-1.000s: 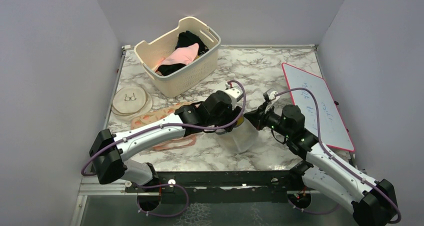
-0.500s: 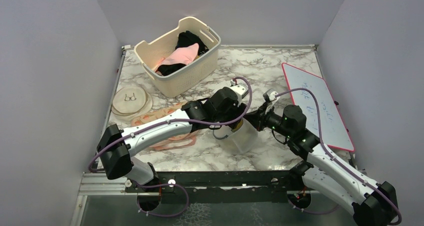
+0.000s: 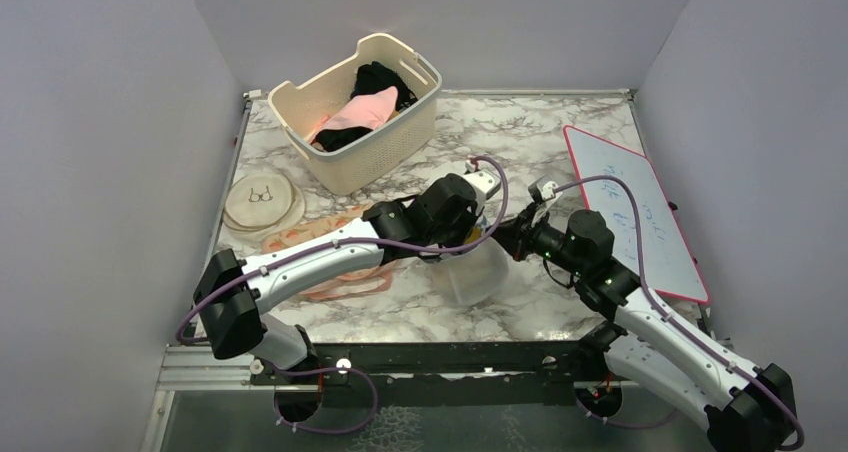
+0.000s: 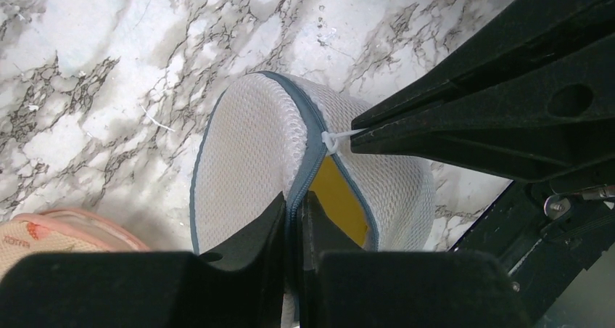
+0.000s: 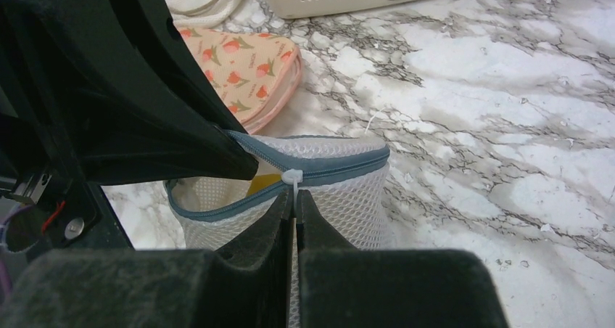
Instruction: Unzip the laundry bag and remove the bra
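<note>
The white mesh laundry bag [image 3: 470, 277] with a blue-grey zip rim sits at the table's middle, between the two grippers. It also shows in the left wrist view [image 4: 246, 154] and the right wrist view [image 5: 341, 197]. The zip is partly open and something yellow [image 4: 339, 206] shows inside; the bra cannot be made out as such. My left gripper [image 4: 294, 201] is shut on the bag's zip rim. My right gripper [image 5: 294, 197] is shut on the white zip pull tab [image 5: 291, 176].
A cream laundry basket [image 3: 385, 142] with pink and black clothes stands at the back. A flat peach patterned pouch [image 3: 330, 262] lies under the left arm. A cream disc with a bra drawing [image 3: 262, 200] lies at the left. A whiteboard [image 3: 635, 207] lies at the right.
The left gripper closed on the bag's rim and the bag shifted and sagged slightly. The right gripper kept its hold on the pull tab.
</note>
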`<act>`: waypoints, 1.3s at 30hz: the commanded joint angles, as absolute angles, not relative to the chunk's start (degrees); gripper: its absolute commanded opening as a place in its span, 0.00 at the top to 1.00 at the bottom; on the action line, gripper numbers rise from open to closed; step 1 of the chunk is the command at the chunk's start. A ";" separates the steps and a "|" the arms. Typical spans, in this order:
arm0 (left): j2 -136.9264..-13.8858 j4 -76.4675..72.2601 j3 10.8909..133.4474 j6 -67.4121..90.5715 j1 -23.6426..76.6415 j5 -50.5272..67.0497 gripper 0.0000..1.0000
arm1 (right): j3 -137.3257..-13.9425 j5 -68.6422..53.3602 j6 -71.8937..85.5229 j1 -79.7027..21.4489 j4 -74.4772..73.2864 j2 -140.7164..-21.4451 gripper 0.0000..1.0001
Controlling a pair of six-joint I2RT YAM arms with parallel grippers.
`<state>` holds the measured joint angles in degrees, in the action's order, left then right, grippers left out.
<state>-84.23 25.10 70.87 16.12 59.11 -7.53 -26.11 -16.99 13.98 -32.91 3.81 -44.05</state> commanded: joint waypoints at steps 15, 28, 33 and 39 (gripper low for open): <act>-75.80 20.84 67.06 9.85 59.50 -4.73 1.00 | -28.92 -3.70 16.67 -32.32 8.13 -50.31 0.99; -75.23 22.11 64.41 12.62 59.50 -6.11 0.85 | -28.94 -17.52 11.45 -31.44 9.56 -47.93 0.99; -77.78 24.70 67.85 12.74 59.52 -8.77 0.72 | -28.97 -23.06 10.62 -31.46 8.71 -48.06 0.99; -81.40 27.04 72.05 12.23 59.58 -10.84 0.60 | -28.87 -24.41 10.64 -31.42 8.40 -47.81 0.99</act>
<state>-79.29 25.23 68.58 12.29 59.37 -7.79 -28.12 -20.78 11.64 -31.75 7.27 -48.62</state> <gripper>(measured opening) 0.393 0.011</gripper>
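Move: My right fingers already pinch the zipper pull; the closed far bend of the zip is about 5 cm ahead of them and 2 cm right, nearly level. From my left hand, pinching the bag's zipper rim, the pull is some 4 cm right and 1 cm ahead. The yellow cloth in the slit sits 2 cm to the right of my left fingers, 1 cm back and 3 cm lower; the strawberry pouch lies around 28 cm left, 1 cm ahead and 12 cm below. Keeping hold of the pull, my right hand drags forward about 4 cm along the zip, dipping slightly and turning some 10 degrees clockwise, then comes back and left roughly 3 cm, turning counter-clockwise and rising. My left hand first draws the pinched rim up, back and left a couple of centimetres, sinks again, then opens its fingers to release it and starts forward, still straddling the rim. ##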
